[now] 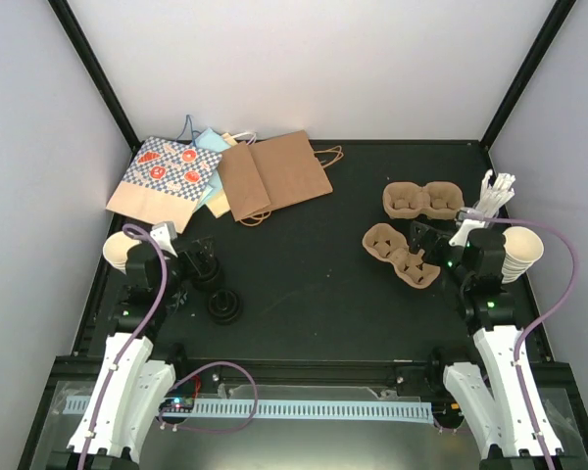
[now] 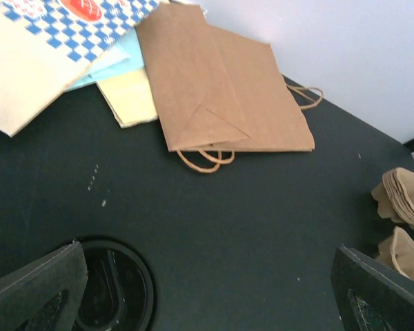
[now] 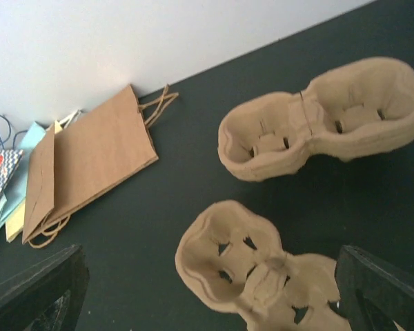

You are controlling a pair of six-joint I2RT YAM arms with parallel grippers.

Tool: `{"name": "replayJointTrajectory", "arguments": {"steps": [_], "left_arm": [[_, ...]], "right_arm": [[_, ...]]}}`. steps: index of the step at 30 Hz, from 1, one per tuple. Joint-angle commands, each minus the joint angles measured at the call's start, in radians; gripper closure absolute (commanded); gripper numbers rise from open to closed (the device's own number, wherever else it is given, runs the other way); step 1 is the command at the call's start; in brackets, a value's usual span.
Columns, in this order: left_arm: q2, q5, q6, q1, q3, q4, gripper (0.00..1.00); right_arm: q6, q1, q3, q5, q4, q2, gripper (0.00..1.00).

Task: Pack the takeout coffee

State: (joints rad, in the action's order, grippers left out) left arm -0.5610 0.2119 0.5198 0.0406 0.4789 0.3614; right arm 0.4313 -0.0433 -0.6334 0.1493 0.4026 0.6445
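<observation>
Two tan pulp two-hollow carriers lie at the right: one (image 1: 421,201) farther back, one (image 1: 394,253) nearer and askew. My right gripper (image 1: 423,245) hangs open well above the nearer carrier (image 3: 248,265), nothing between its fingers (image 3: 383,289); the far carrier (image 3: 324,117) lies beyond. Black lids (image 1: 222,305) sit at the left by my left gripper (image 1: 201,258), which is open and empty, with one lid (image 2: 117,289) beside its left finger (image 2: 41,289). Cream cups stand stacked at the left edge (image 1: 118,250) and the right edge (image 1: 522,253).
Flat brown paper bags with handles (image 1: 274,174) lie at the back, beside a patterned bag (image 1: 167,174) and partly over pastel bags. White plastic cutlery (image 1: 495,194) rests at the right beyond the cups. White walls and black frame posts close in the table.
</observation>
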Motion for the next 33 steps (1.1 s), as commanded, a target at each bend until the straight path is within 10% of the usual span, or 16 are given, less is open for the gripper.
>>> {"name": "replayJointTrajectory", "arguments": {"steps": [1,14,33], "left_arm": [[0.012,0.056,0.043,-0.003,-0.013,0.029,0.01],[-0.37,0.245,-0.083,0.006,0.137,-0.103,0.01],[-1.231,-0.518,-0.105,0.398,0.952,0.318,0.01]], "right_arm": [[0.018,0.001,0.006,0.025,0.09,0.004,0.0],[-0.004,0.002,0.033,0.175,0.044,0.124,0.0],[-0.016,-0.004,0.006,0.207,0.016,0.242,0.0]]}}
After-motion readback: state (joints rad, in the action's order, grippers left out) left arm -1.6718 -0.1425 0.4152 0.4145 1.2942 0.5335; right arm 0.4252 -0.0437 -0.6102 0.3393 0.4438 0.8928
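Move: From the left hand, the kraft bag's near handles lie about 19 cm ahead, 7 cm to the right and some 17 cm below; the yellow bag's near end is about 22 cm ahead and 2 cm left. The farther black lid is just 4 cm ahead and 5 cm left. From the right hand, the nearer cup carrier's middle is about 8 cm ahead, 1 cm right and 21 cm below, with the other carrier some 21 cm ahead and 8 cm right. Dip the left gripper first, then sweep it about 16 cm forward and 11 cm right towards the kraft bag's near handles, rising a little midway and sinking again. Tip it down and roll its left side up, each some 20 degrees. Meanwhile lower the right gripper about 8 cm towards the nearer carrier, easing left and tipping down, then hold there. Keep both grippers open and touch nothing. ##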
